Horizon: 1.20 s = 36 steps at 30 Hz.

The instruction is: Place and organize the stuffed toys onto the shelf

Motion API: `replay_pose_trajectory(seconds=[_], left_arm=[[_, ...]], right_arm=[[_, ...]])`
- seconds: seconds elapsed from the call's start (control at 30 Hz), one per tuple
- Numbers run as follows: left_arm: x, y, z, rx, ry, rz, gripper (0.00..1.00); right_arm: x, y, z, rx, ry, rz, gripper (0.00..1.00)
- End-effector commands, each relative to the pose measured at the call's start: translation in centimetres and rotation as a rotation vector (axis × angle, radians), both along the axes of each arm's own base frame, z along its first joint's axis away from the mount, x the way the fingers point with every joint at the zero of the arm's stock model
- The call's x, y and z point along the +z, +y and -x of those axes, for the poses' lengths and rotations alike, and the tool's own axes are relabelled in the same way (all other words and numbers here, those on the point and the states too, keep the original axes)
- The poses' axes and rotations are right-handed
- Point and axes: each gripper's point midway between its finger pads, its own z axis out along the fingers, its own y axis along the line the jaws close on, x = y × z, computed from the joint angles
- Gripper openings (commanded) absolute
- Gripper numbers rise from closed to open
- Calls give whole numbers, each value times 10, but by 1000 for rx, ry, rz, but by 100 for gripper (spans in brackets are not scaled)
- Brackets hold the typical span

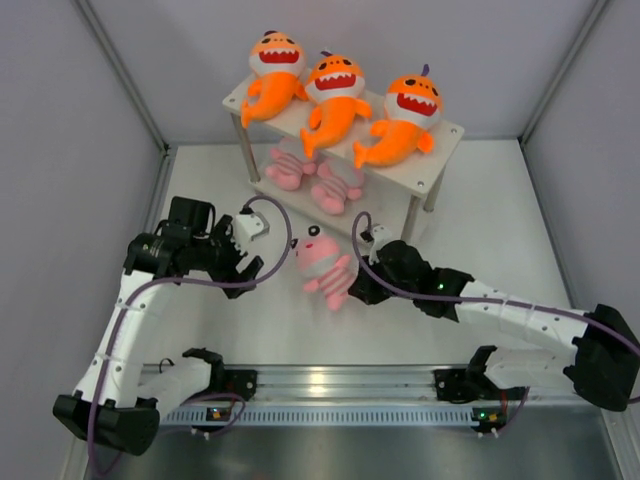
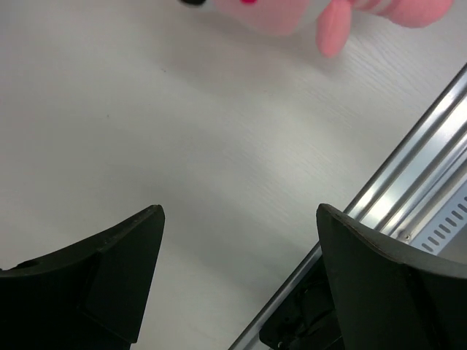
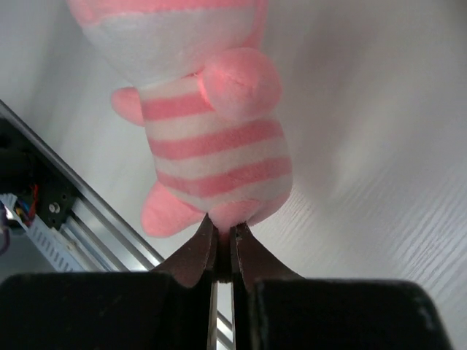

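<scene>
Three orange shark-like stuffed toys (image 1: 335,100) lie in a row on the top tier of the white shelf (image 1: 440,165). Two pink striped plushes (image 1: 312,178) rest on its lower tier. A third pink striped plush (image 1: 325,262) hangs above the table in front of the shelf. My right gripper (image 1: 356,290) is shut on the bottom end of this plush (image 3: 215,149), pinching its fabric between the fingertips (image 3: 206,244). My left gripper (image 1: 252,268) stands open just left of the plush, apart from it, with nothing between its fingers (image 2: 131,248). Only a pink edge of the plush (image 2: 343,22) shows at the top of the left wrist view.
A silver aluminium rail (image 1: 330,385) runs along the near edge of the table, carrying both arm bases. Grey walls (image 1: 60,150) close in the table on the left, right and back. The shelf's thin metal legs (image 1: 242,148) stand behind the plush.
</scene>
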Motion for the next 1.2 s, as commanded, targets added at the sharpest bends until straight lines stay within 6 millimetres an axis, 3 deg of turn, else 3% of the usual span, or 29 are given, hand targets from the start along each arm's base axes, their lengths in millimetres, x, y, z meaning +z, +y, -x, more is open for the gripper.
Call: replay_pose_trajectory(seconds=[0.0, 0.2, 0.47, 0.7, 0.97, 1.17], left_arm=[[14, 12, -17, 92, -89, -33, 91], [10, 12, -11, 71, -94, -31, 91], [7, 11, -9, 54, -91, -34, 91], [6, 8, -7, 40, -90, -22, 91], [4, 11, -4, 42, -95, -35, 91], [4, 13, -4, 42, -104, -38, 90]], right_arm=[[38, 1, -21, -290, 38, -234, 0], [56, -24, -33, -584, 70, -388, 0], [56, -19, -34, -676, 97, -482, 0], [76, -30, -71, -813, -81, -428, 0], [61, -42, -90, -926, -146, -375, 0], [44, -43, -106, -900, -88, -338, 0]])
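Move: The right hand already holds a pink striped toy by its tail. The free space at the right end of the lower shelf lies roughly 21 cm ahead, 9 cm to its right and 9 cm below. The shelf's front right post rises about 13 cm ahead and 12 cm right of the hand; the nearer shelved pink toy sits some 28 cm ahead and 3 cm left. From the left hand, that space is about 20 cm ahead and 33 cm right. Keeping its pinch on the pink toy's tail, the right hand first lifts about 4 cm while easing right and forward, then pushes on forward and right towards the free end of the lower shelf, sinking about 2 cm late on. Overall it goes roughly 8 cm forward and 5 cm right, swinging some 50 degrees clockwise so the toy points head first into the shelf, left of the front right post. ##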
